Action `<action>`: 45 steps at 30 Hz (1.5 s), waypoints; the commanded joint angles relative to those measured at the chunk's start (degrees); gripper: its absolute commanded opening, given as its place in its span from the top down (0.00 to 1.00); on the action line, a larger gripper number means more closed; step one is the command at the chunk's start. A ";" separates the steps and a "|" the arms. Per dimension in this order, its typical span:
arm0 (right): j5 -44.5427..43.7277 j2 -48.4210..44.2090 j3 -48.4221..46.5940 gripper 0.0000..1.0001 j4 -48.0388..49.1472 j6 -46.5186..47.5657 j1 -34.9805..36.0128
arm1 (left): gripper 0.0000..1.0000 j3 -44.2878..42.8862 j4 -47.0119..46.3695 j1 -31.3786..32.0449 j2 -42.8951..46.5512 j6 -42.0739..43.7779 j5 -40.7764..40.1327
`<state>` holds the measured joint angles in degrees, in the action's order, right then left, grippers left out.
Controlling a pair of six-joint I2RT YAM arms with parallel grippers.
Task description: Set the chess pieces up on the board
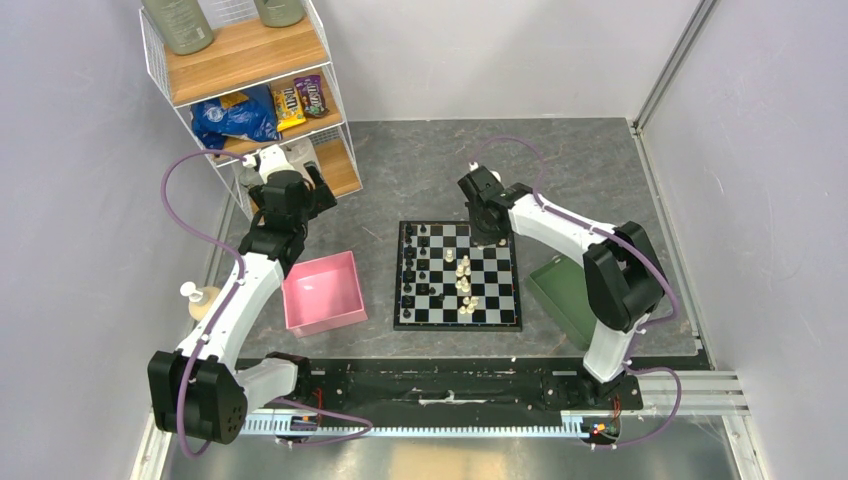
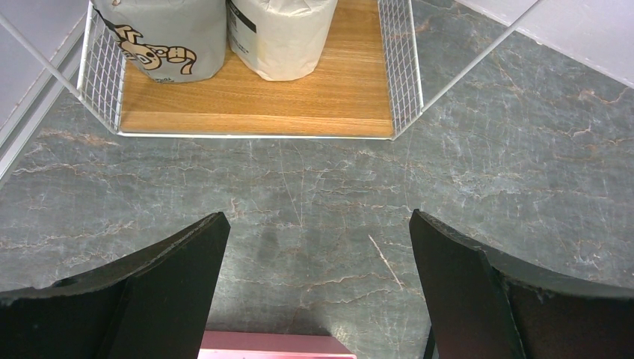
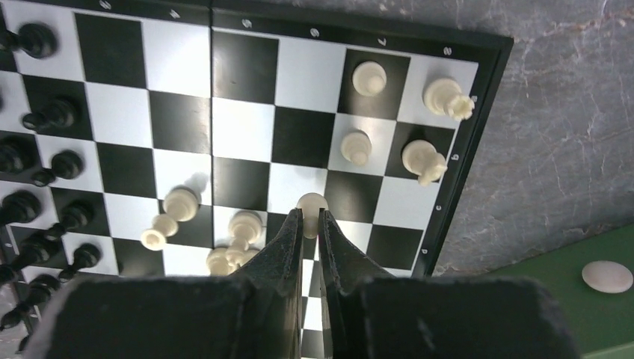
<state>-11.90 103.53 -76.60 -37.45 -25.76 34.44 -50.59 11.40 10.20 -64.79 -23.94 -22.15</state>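
The board (image 1: 457, 326) lies mid-table, with black chess pieces (image 1: 415, 265) along its left columns and white ones (image 1: 465, 281) bunched near its middle. My right gripper (image 1: 491, 236) hangs over the board's far right part. In the right wrist view it (image 3: 309, 217) is shut on a white pawn (image 3: 311, 203) above the squares. Other white pieces (image 3: 356, 146) stand near the board's edge (image 3: 454, 187), and black ones (image 3: 45, 120) stand at the left. My left gripper (image 2: 318, 217) is open over bare grey table, holding nothing, close to the shelf (image 1: 272, 165).
A pink tray (image 1: 322, 292) sits left of the board, its rim (image 2: 269, 345) just under my left fingers. A green tray (image 1: 560, 290) lies right of the board and holds one white piece (image 3: 607, 275). The wire shelf (image 2: 254, 97) with sacks stands ahead of the left gripper.
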 commanded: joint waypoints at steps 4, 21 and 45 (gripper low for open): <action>-0.36 -3.26 3.62 0.86 0.40 -0.75 -1.32 | 0.00 0.31 -2.72 -0.18 0.55 -0.09 -0.18; 1.90 -0.54 3.68 0.83 1.81 -0.20 -3.11 | 0.00 0.40 -2.94 -0.18 0.29 -0.17 -0.17; 4.03 -2.87 1.01 0.60 -0.58 -0.41 -2.98 | 0.00 0.31 -2.81 -0.18 0.19 -0.08 -0.19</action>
<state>-9.61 104.14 -72.79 -37.01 -25.96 31.48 -50.37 11.35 10.20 -64.79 -23.94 -22.13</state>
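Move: The right hand already pinches a white pawn. Its goal, the empty c7 square, lies about 1 cm back, 2 cm right and 4 cm below. One square beyond c7 stands another pawn, 2 cm ahead and 2 cm right of the hand; a knight stands 2 cm ahead and 5 cm right, and the nearest loose white pieces 3 cm back and 3 cm left. From the idle left hand, c7 is roughly 5 cm back, 40 cm right and 18 cm below. Keeping its pinch on the white pawn, the right hand dips and slides back and right over the empty square, then mainly right, halts briefly, and sinks the last centimetre to set the pawn down: some 2.5 cm down and 2 cm right in all, about 1 cm back. Once down, the fingers part to about a third of their range and let go, staying around the pawn's head. ##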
